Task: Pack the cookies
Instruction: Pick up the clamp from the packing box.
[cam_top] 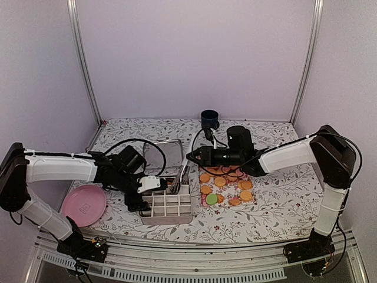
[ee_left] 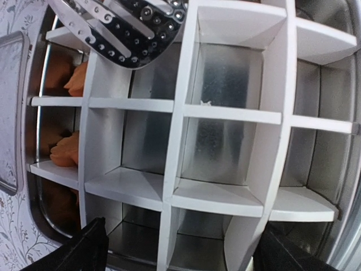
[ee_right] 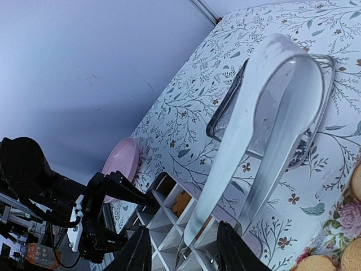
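The cookies (cam_top: 227, 186) lie loose on a floral mat, mostly orange, with one green cookie (cam_top: 211, 199). To their left stands a metal tin with a white divider grid (cam_top: 168, 217). Orange cookies (ee_left: 74, 80) sit in its far compartments, also seen in the right wrist view (ee_right: 181, 202). My right gripper (cam_top: 191, 158) is closing on silver tongs (ee_right: 265, 130), whose perforated tips (ee_left: 115, 31) hang over the tin's far edge. I cannot tell whether a cookie is between the tips. My left gripper (ee_left: 180, 254) holds the tin's left end, a finger on either side.
A pink plate (cam_top: 84, 204) lies at the front left. The tin's lid (cam_top: 166, 152) rests behind the tin, and a dark blue cup (cam_top: 209, 119) stands at the back. The arm's cable loops over the cookie mat.
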Tool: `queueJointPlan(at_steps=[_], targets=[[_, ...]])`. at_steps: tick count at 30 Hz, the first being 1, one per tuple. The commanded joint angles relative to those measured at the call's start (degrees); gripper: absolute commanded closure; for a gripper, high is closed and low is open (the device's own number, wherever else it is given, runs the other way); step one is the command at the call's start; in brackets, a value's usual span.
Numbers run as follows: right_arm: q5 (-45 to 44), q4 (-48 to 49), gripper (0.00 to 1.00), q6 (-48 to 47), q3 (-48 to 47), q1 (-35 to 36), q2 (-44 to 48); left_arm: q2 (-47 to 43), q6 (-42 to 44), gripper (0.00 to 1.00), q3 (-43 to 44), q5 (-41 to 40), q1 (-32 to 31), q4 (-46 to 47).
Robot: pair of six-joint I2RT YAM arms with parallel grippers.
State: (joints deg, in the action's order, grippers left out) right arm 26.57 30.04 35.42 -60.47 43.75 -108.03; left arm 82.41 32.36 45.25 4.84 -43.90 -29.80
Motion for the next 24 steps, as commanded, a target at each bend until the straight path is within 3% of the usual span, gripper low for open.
queueJointPlan(at_steps=[1,19,22,24], targets=[[1.5,2.1,0.59,1.0,-1.3,-0.3,-2.0,0.3,0.2,0.12,-0.4,-1.5,-0.8,0.4],[2.1,3.6,0.73,2.9,-5.7,0.9,-4.8,0.0,1.0,0.12,-0.5,-2.3,-0.9,0.4],[1.6,3.5,0.79,2.9,-6.3,1.2,-5.2,-0.1,1.0,0.12,-0.8,-2.4,-0.9,0.4],[1.4,3.5,0.89,2.8,-6.4,1.2,-5.2,-0.1,1.1,0.12,-0.9,-2.5,-0.8,0.4]])
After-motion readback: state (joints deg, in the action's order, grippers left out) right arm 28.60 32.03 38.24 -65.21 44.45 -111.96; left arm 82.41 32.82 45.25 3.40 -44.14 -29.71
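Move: The clamp stands steeply with its head in the packing box; its middle is about 2 cm left of the right hand, 1 cm back and 4 cm lower. The box's centre lies some 8 cm back, 8 cm left and 13 cm below; the metal tray is roughly 11 cm ahead, 9 cm left, and the cookie sheet 12 cm right, nearly level. From the left hand, the clamp's middle is about 8 cm ahead, 13 cm right, 6 cm up. Close the right gripper on one arm of the clamp, from nearly half open to almost shut, while bringing the hand about 2 cm left into the clamp; dip it roughly 1.5 cm on the way, then lift it some 2 cm. Keep the left gripper still, its fingers spread wide at the box's left compartments. ##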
